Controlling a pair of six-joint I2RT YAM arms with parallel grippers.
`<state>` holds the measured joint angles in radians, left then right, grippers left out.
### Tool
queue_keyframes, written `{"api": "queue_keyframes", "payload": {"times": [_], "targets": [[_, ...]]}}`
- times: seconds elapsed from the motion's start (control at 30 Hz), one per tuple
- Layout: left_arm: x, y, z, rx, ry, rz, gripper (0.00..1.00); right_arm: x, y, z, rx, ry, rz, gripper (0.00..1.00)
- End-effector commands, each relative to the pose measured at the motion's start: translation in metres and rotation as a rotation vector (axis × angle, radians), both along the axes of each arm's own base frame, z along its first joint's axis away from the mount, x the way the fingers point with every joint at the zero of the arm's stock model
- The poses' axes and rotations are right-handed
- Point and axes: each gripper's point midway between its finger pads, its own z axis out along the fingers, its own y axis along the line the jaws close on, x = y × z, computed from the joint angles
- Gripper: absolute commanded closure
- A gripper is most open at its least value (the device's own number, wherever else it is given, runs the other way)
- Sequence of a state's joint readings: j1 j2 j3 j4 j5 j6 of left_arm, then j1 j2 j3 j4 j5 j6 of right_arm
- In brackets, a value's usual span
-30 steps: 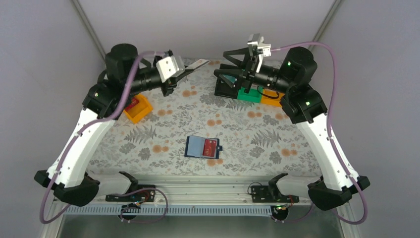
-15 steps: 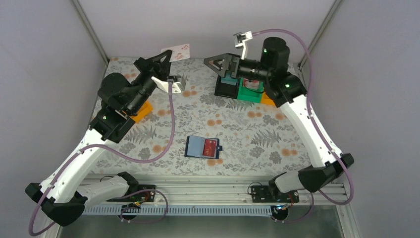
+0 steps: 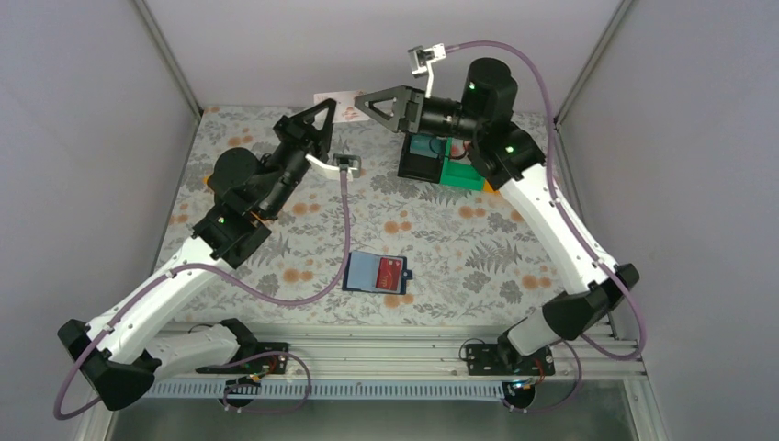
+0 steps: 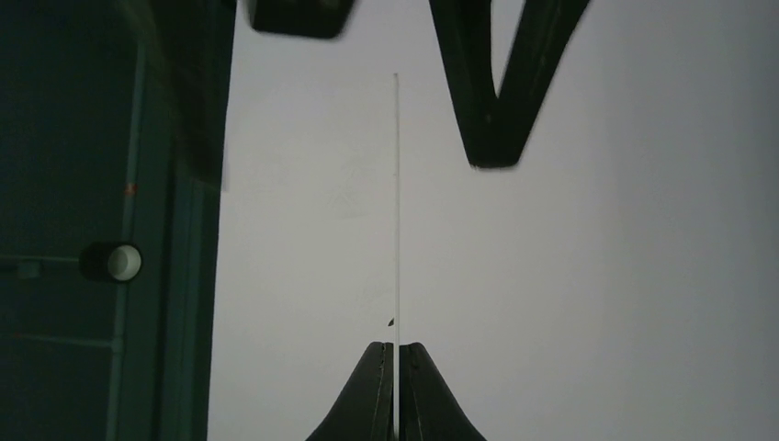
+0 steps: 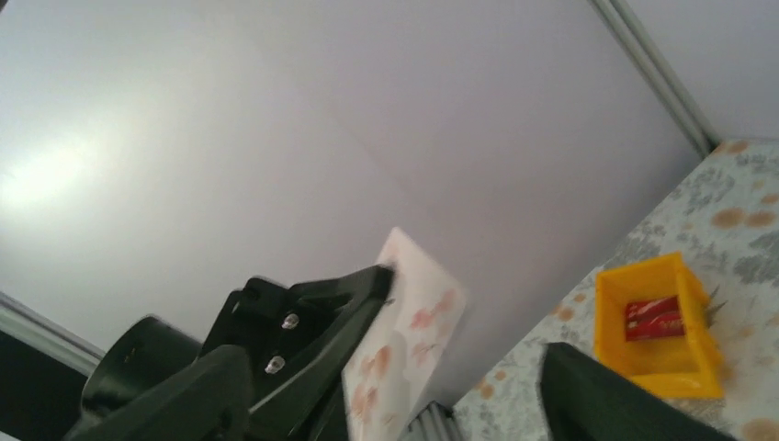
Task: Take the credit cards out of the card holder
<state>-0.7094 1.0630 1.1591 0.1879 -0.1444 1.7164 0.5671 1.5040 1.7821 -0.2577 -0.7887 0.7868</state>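
The navy card holder (image 3: 366, 273) lies open on the table's near middle with a red credit card (image 3: 391, 274) in its slot. High over the back of the table, my left gripper (image 3: 323, 108) is shut on a white credit card with pink flowers (image 3: 336, 103). The left wrist view shows that card edge-on (image 4: 396, 202) between my left gripper's closed fingertips (image 4: 396, 354). My right gripper (image 3: 361, 101) is open and points left, its tips just right of the held card. In the right wrist view the card (image 5: 413, 344) stands between my right gripper's spread fingers (image 5: 395, 404).
A black bin (image 3: 423, 162) and a green bin (image 3: 462, 175) stand at the back right, under the right arm. An orange bin (image 5: 657, 322) holding a red item sits at the back left, mostly hidden by the left arm in the top view. Walls enclose the table.
My left gripper has swung up and toward the back centre with the flowered card. The right gripper has moved left, up to that card. The card holder has stayed put.
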Motion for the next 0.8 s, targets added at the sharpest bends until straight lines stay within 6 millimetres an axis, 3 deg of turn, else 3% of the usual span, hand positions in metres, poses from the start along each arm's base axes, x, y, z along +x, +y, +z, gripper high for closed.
{"api": "queue_keyframes", "payload": {"times": [0.0,0.13,0.17,0.2,0.37,0.4,0.5,0.57,0.6,0.77], "targets": [[-0.004,-0.001,0.005,0.025,-0.05,0.015,0.98,0.0,0.015,0.01,0.026,0.001,0.048,0.31],[-0.003,-0.007,-0.002,0.045,-0.039,0.007,0.98,0.001,0.02,0.014,0.022,0.002,0.077,0.73],[-0.003,-0.008,-0.002,0.046,-0.038,0.007,0.98,0.002,0.021,0.01,0.01,0.014,0.078,0.9],[-0.002,-0.008,-0.002,0.045,-0.037,0.007,0.97,0.003,0.022,0.004,-0.003,0.034,0.079,0.95],[0.001,-0.009,-0.011,0.054,0.013,0.009,0.97,0.014,0.014,-0.019,-0.051,0.087,0.03,0.96],[0.003,-0.008,-0.013,0.049,0.035,0.012,0.92,0.017,0.008,-0.021,-0.053,0.093,0.012,0.96],[0.005,-0.007,-0.022,0.018,0.125,0.009,0.45,0.025,-0.01,-0.021,-0.052,0.09,-0.044,0.96],[0.005,-0.007,-0.033,-0.018,0.22,-0.006,0.07,0.031,-0.023,-0.024,-0.066,0.087,-0.091,0.96],[0.005,-0.008,-0.04,-0.038,0.278,-0.016,0.01,0.036,-0.031,-0.027,-0.079,0.088,-0.121,0.96],[0.006,-0.009,-0.091,-0.301,0.717,-0.072,0.0,0.066,-0.08,-0.055,-0.156,0.093,-0.306,0.96]]}}
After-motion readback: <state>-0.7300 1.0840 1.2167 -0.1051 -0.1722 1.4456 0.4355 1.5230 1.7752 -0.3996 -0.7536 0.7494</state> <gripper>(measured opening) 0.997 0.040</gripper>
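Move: The white patterned card is held in the left fingertips, its middle about 2 cm ahead, 2 cm right and 1 cm below. From the open right hand its middle is some 4 cm left, 1 cm ahead and 2 cm below. From the right hand, far below at about 48 cm, the black bin is 22 cm ahead and 12 cm right, the green bin 22 cm ahead and 22 cm right, and the card holder 9 cm back, 1 cm right. Slide the right gripper about 2 cm left and nearly as far forward, sinking slightly, and pinch the white card's free end. With the right fingers shut, open the left wide to release it, sinking some 5 cm and tipping the left wrist down about 20 degrees. Draw the right hand and card about 6 cm right, also forward and down, turning slightly clockwise. ##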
